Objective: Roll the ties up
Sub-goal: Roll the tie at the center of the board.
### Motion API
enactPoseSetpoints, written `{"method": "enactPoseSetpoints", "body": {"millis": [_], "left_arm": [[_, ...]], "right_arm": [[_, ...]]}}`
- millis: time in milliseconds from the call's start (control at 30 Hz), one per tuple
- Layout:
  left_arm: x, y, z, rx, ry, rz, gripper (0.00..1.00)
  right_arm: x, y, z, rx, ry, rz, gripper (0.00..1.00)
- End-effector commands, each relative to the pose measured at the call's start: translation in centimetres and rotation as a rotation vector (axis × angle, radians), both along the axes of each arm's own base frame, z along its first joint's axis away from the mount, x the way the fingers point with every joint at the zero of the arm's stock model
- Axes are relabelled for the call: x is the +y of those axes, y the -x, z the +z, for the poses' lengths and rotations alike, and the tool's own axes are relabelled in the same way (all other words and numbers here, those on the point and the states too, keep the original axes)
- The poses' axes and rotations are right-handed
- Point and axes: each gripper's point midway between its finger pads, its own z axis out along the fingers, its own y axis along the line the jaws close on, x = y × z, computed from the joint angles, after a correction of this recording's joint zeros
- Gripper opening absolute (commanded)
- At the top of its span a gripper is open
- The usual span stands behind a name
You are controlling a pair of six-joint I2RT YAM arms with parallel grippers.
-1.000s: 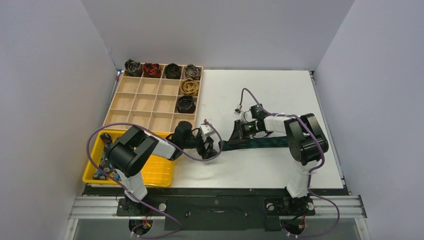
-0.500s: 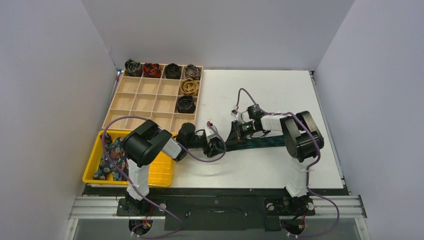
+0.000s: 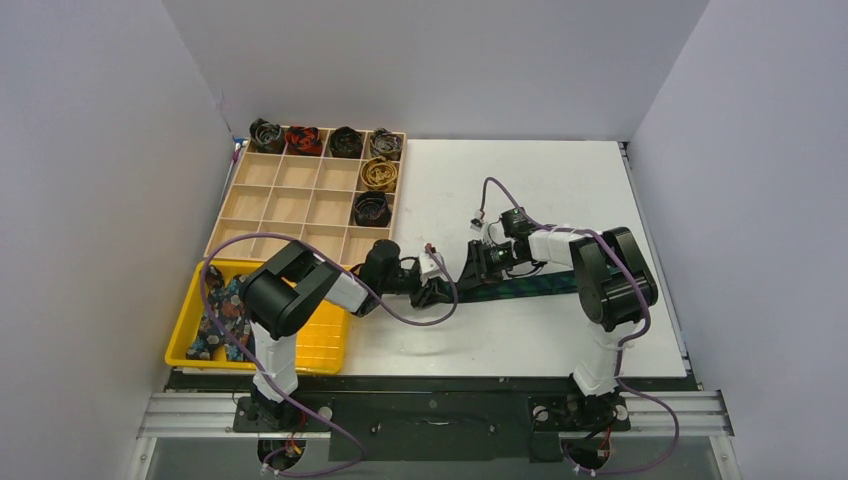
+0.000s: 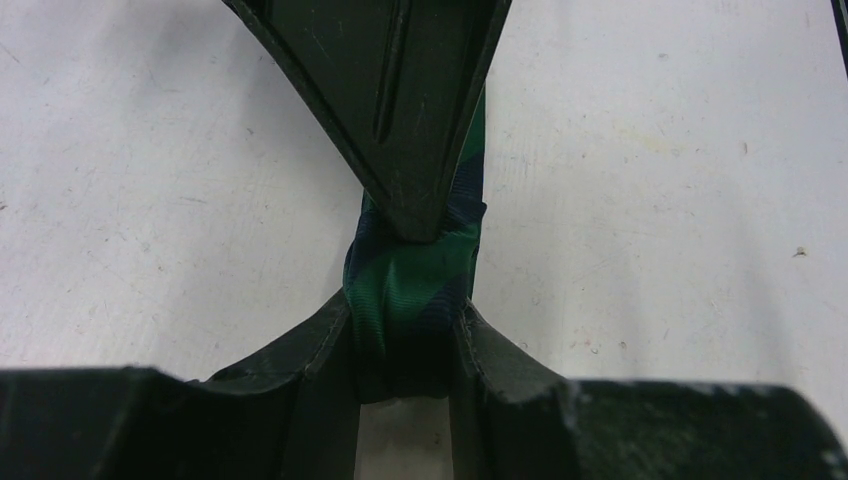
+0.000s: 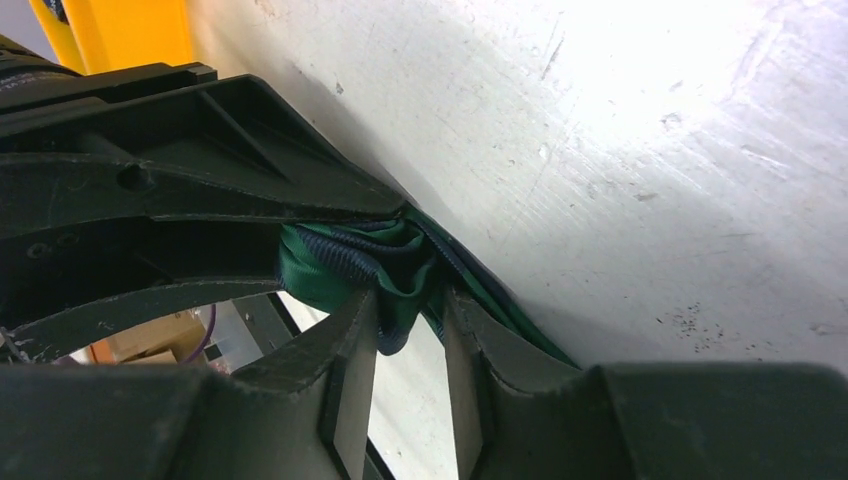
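Observation:
A green-navy plaid tie (image 3: 530, 285) lies flat across the white table, and its left end is bunched into a small roll (image 4: 415, 280). My left gripper (image 4: 408, 320) is shut on that roll, one finger pressed against each side. In the top view it (image 3: 437, 291) sits at the tie's left tip. My right gripper (image 3: 472, 268) is just beyond, on the same end. In the right wrist view its jaws (image 5: 410, 310) stand apart, with a loose fold of the tie (image 5: 340, 262) hanging between them. One right finger (image 4: 400, 120) comes down onto the roll from above.
A wooden compartment tray (image 3: 290, 205) stands at the back left, with rolled ties (image 3: 305, 140) in its top row and right column. A yellow bin (image 3: 310, 345) at the front left holds floral ties (image 3: 225, 315). Grey walls close in both sides.
The left arm swung right to the tie's end and its jaws closed on the roll. The right gripper's jaws, shut before, have parted.

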Motion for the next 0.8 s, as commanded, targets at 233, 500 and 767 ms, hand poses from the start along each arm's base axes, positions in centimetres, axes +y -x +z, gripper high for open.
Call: {"method": "enactPoseSetpoints", "body": {"millis": [233,500,767], "left_arm": [[1.9,1.2,-4.1,0.085,-0.179,0.027,0.12],[1.8,2.1,-1.2,0.093,-0.027,0.002,0.62],[-0.4,1.7,-1.1,0.094,0.070,-0.033,0.67]], "right_arm": [[-2.2,0.9,-2.2,0.002,0.115,0.024,0.01],[-5.0,0.4,-5.4,0.045,0.300,-0.030,0.00],[-5.7,1.5,-7.4,0.109,0.395,-0.027,0.00]]}}
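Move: The green tie's roll is still pinched between my left fingertips, its middle about 1 cm to their right and level with them. From my right hand the same roll lies some 3 cm to the left and 2 cm lower. The flat length of tie runs on to the right, its middle some 11 cm right of my right hand and 3 cm below. The yellow bin is about 39 cm left of my left hand and 4 cm nearer me. I shut my right fingers on the tie at the roll's right-hand edge, then take them about 1 cm right and 1 cm down, keeping the pinch. My left hand first keeps its hold and eases slightly right, then opens its fingers wide, lets go of the roll, and slips back and left, about 1 cm each way. ##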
